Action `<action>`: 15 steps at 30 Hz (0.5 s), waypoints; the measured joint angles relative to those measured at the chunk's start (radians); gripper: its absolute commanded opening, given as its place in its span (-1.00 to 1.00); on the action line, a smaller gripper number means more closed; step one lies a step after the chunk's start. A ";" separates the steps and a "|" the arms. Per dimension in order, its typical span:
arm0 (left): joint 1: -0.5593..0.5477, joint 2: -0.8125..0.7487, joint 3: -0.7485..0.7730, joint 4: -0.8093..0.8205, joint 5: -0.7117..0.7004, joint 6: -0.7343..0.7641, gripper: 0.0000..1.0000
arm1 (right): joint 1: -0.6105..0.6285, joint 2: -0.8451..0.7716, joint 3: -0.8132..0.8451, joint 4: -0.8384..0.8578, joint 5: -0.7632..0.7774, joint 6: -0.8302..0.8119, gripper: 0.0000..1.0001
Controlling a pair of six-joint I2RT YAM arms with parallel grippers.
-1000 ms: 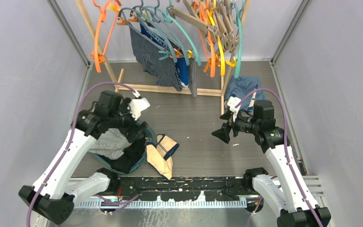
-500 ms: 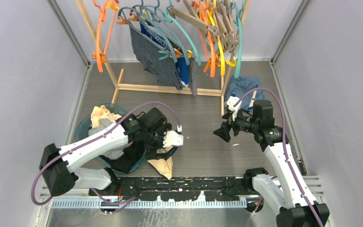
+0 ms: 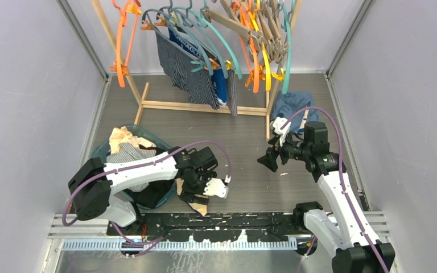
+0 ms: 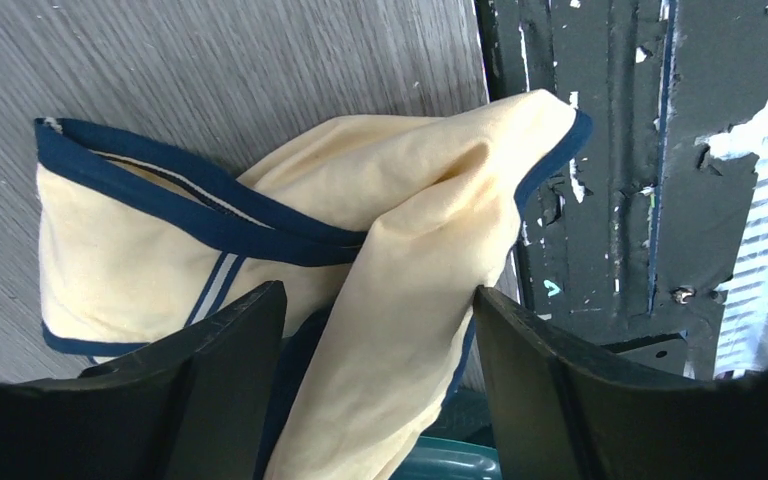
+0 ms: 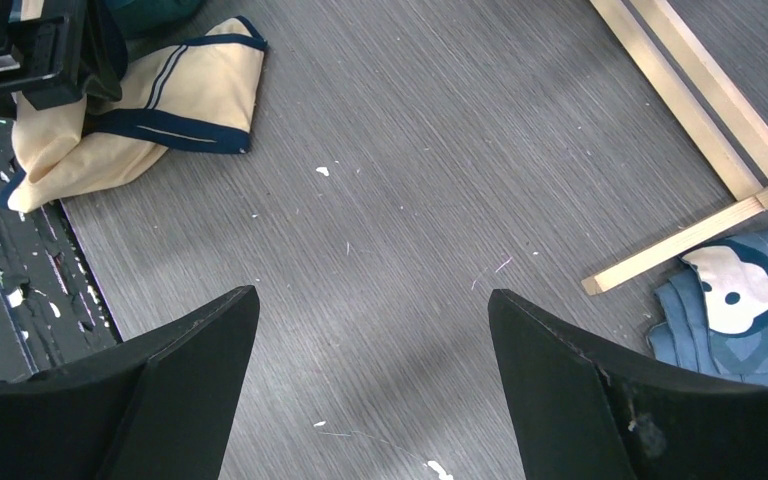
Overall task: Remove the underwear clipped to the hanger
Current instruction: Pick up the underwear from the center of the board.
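Navy pinstriped underwear (image 3: 186,68) and a bright blue pair (image 3: 221,85) hang clipped to teal hangers (image 3: 219,42) on the rack. A beige pair with navy trim (image 3: 198,200) (image 4: 290,220) (image 5: 145,105) lies crumpled on the floor by the near rail. My left gripper (image 3: 193,192) (image 4: 378,300) is down on it, jaws open and straddling a raised fold; the right-hand finger (image 4: 560,380) touches the cloth. My right gripper (image 3: 265,161) (image 5: 373,300) hovers open over bare floor, holding nothing.
A teal basket (image 3: 98,153) of striped, dark and beige garments sits left of the left gripper. The wooden rack base (image 3: 205,107) (image 5: 705,95) crosses the back. A blue cartoon-face garment (image 3: 293,105) (image 5: 735,300) lies at the rack's right foot. Grey walls close both sides.
The left arm swung from over the basket to the right and down onto the beige pair, and its jaws have narrowed around the fold. The right arm stayed still.
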 measured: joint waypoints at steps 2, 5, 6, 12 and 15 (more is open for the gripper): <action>-0.010 0.008 -0.004 0.002 -0.006 -0.001 0.11 | 0.000 0.000 0.000 0.001 0.000 -0.001 0.82; -0.020 0.019 -0.005 0.004 -0.011 -0.004 -0.16 | 0.000 0.000 0.000 0.000 0.000 -0.002 0.82; -0.024 0.023 -0.005 0.005 -0.012 -0.005 -0.27 | 0.000 0.000 0.000 0.000 0.000 -0.002 0.82; -0.037 0.038 0.000 -0.004 -0.015 -0.020 -0.97 | 0.000 0.000 0.000 0.000 0.000 -0.002 0.82; -0.037 0.039 0.026 -0.034 -0.016 -0.020 -0.99 | -0.001 0.000 0.000 0.000 0.000 -0.002 0.82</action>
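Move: The beige underwear lies right under the left fingertips, which already straddle its cloth. The underwear's middle is about 3 cm ahead of them, 1 cm to the right and 2 cm below. The laundry basket stands some 20 cm to the left of this hand and 11 cm farther out, with the black garment in it about 16 cm left and 5 cm ahead. From the right hand the underwear is roughly 26 cm left, 9 cm back and 13 cm down. Ease the left gripper the last 1 cm down into the underwear while drawing it back just under 1 cm, fingers still pointing at the floor and the wrist almost unturned. Close the fingers all the way from about three-quarters open, pinching the cloth between the tips, then start upward by about half a centimetre. ##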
